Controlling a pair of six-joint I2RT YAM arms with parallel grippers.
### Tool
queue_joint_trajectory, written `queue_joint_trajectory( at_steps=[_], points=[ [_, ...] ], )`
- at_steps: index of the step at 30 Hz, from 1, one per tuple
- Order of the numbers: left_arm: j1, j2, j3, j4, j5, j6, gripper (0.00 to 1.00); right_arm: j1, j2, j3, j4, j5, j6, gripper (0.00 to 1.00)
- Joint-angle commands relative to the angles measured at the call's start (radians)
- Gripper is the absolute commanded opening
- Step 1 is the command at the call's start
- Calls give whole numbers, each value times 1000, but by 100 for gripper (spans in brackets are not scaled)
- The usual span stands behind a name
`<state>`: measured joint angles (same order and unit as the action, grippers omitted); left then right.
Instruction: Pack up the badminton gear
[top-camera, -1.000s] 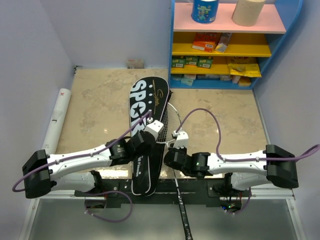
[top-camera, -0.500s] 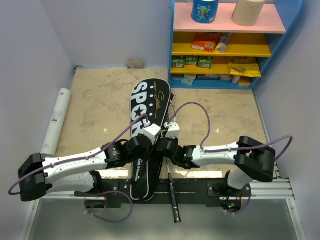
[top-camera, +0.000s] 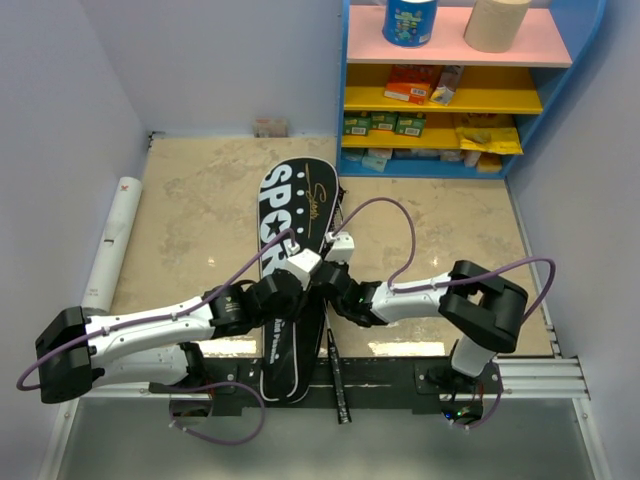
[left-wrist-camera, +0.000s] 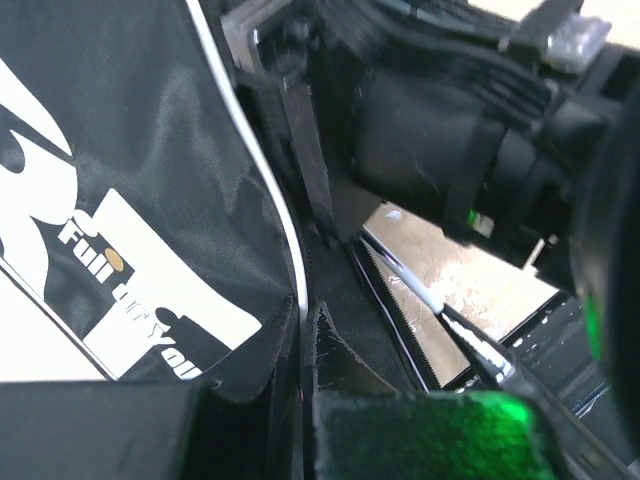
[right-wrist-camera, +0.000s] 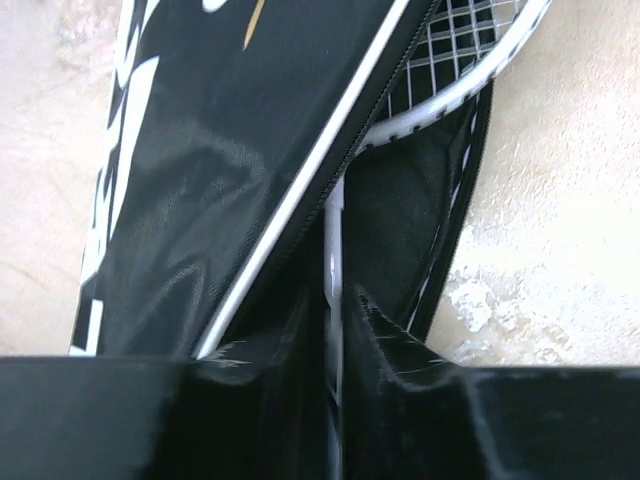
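Observation:
The black bag (top-camera: 296, 205) lettered SPORT lies lengthwise mid-table. My left gripper (top-camera: 303, 264) is shut on the bag's right edge; in the left wrist view the fingers (left-wrist-camera: 305, 400) pinch the black fabric (left-wrist-camera: 200, 200). A silver racket lies partly inside the bag, its strings (right-wrist-camera: 455, 40) showing at the opening and its black handle (top-camera: 335, 385) sticking out toward the near edge. My right gripper (top-camera: 338, 250) straddles the racket's thin shaft (right-wrist-camera: 333, 250), jaws slightly apart (right-wrist-camera: 333, 310). A long white tube (top-camera: 110, 240) lies along the left wall.
A blue shelf unit (top-camera: 450, 160) with boxes stands at the back right; a blue-wrapped roll (top-camera: 410, 20) and a beige roll (top-camera: 497, 22) sit on top. Both arms cross close together over the bag's lower half. The metal mounting rail (top-camera: 540, 375) runs along the near edge.
The right arm swung left to the bag, and the racket slid up into it, its handle moving up and left. The right jaws eased apart. The left gripper kept hold of the bag.

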<state>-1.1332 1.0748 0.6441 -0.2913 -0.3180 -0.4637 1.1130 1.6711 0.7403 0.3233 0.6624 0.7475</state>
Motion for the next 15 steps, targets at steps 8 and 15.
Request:
queue_joint_trajectory(
  at_steps=[8, 15],
  points=[
    [-10, 5, 23, 92, -4, 8, 0, -5, -216, -123, -4, -64, 98, 71],
    [-10, 40, 40, 106, -27, 22, 0, 103, -467, -217, -242, -144, 180, 73]
  ],
)
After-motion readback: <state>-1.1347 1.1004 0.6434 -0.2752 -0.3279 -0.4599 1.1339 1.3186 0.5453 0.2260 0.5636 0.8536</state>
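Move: The right fingers are around the racket shaft, just starting to open. From there the racket handle's middle lies about 26 cm back, 4 cm right and 3 cm lower. The racket head is some 25 cm ahead and 3 cm right, partly inside the bag, whose middle is roughly 8 cm left and 1 cm ahead. From the left hand, which is pinching the bag's flap edge, the handle's middle is about 20 cm back and 8 cm right. Open the right fingers wide to let go of the racket shaft, nearly in place at first. Then draw the right gripper back some 5 cm towards the racket handle, lifting it and easing it right about 3 cm each, clear of the bag's opening, with its left side rolling up about 10 degrees. Keep the left gripper pinching the flap's white-piped edge, almost still. ##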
